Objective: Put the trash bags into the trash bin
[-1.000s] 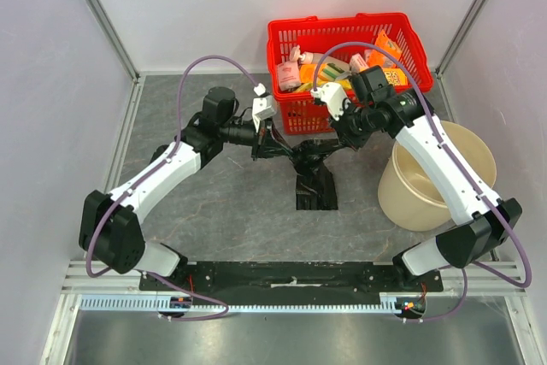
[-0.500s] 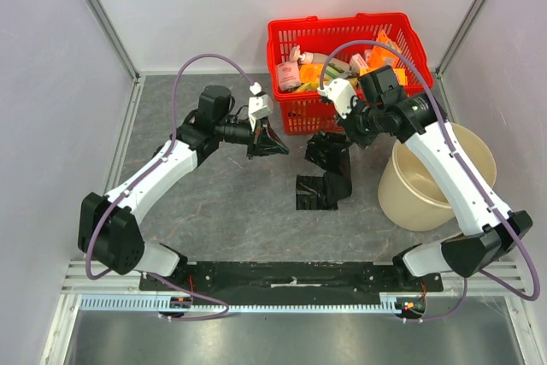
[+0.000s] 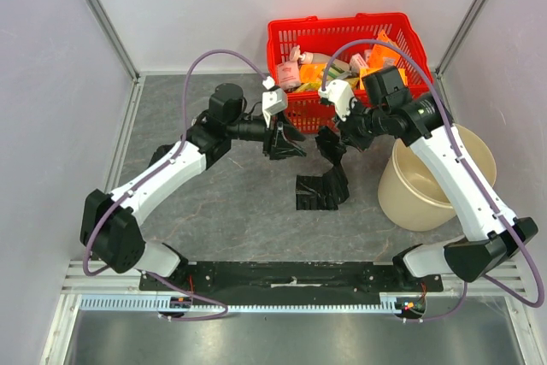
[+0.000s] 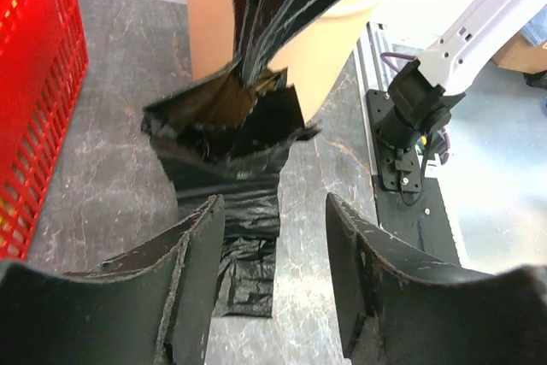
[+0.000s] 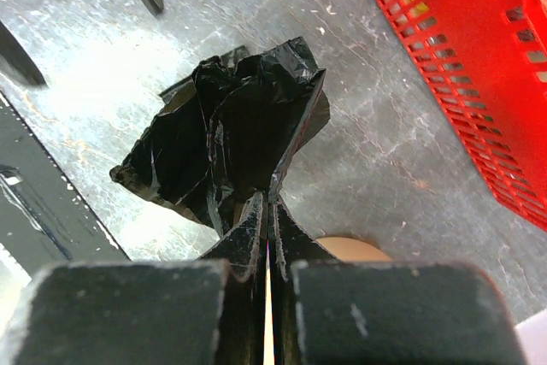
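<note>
A black trash bag (image 3: pixel 329 179) hangs from my right gripper (image 3: pixel 336 138), which is shut on its top; its lower folds rest on the table. In the right wrist view the closed fingertips (image 5: pixel 269 200) pinch the crumpled bag (image 5: pixel 235 117). My left gripper (image 3: pixel 289 140) stands open just left of the bag, apart from it. In the left wrist view its gripper (image 4: pixel 275 232) has bare table and the bag's (image 4: pixel 226 151) flat end between the fingers. The beige trash bin (image 3: pixel 438 179) stands to the right, seen behind the bag as the trash bin (image 4: pixel 320 40).
A red plastic basket (image 3: pixel 342 44) full of packets stands at the back, close behind both grippers; the basket wall (image 4: pixel 34 100) runs along the left of the left wrist view. A black base plate (image 3: pixel 291 275) lies along the near edge.
My left gripper has let go of the bag, drawn back, then opened and moved right toward it again. My right gripper has lifted the bag's top up and slightly right.
</note>
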Controlling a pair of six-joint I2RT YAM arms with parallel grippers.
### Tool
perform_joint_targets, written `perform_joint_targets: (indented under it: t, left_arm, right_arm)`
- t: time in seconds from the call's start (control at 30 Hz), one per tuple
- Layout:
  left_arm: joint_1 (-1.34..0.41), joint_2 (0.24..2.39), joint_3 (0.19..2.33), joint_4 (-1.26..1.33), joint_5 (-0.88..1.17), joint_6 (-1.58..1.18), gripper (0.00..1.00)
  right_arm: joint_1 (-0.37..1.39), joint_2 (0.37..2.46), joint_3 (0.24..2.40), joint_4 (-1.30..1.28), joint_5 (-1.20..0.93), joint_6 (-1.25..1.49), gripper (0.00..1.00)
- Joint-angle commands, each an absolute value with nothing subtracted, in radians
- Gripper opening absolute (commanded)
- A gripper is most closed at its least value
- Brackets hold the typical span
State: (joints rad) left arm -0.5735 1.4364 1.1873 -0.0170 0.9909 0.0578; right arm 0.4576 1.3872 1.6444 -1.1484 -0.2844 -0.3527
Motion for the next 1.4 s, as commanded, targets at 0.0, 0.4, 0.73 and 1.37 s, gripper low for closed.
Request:
perform_joint_targets:
  t: [0.0,0.4,0.73,1.37]
  left_arm:
    - [-0.646,1.454,1.232,0.078,0.887,-0.028,0.60]
    - [-0.669,1.509,1.206,0.126,0.779,-0.002,0.89]
    - [-0.635,1.490,1.177,0.169,0.810,0.011,0.92]
    - [-0.634,1.657,1.272,0.313,1.124,-0.170,0.86]
  right_arm:
    - [0.456,1.355,1.667,-1.124,-0.374,-0.362,0.00]
    - [0.456,1.347,1.680,-1.154,-0.452,-0.368,0.00]
    - [0.454,1.319,1.657,-1.164,-0.451,-0.382,0.00]
    - [0.454,1.328,1.643,-1.187,-0.551,-0.406,0.00]
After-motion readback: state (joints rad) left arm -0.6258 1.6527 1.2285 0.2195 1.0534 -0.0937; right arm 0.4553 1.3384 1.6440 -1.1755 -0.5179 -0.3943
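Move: From my left hand, half open, the black trash bag's mouth is about 7 cm to the right, 1 cm ahead and 3 cm lower. My right hand, shut on its rim, has the mouth's middle some 3 cm to its left and 3 cm below, level fore and aft. From my right hand the trash bin stands roughly 21 cm to the right, 4 cm back and 13 cm lower; the red basket is about 22 cm ahead, 1 cm right and 16 cm lower. I spread my left fingers from half to nearly full while reaching right to the bag's mouth, swing forward a couple of centimetres, then come back and sink, ending about 4.5 cm right and 3 cm lower with the fingers astride the rim. My right hand keeps its pinch and brings the rim about 3.5 cm back, also left and up, turning a little counter-clockwise. ##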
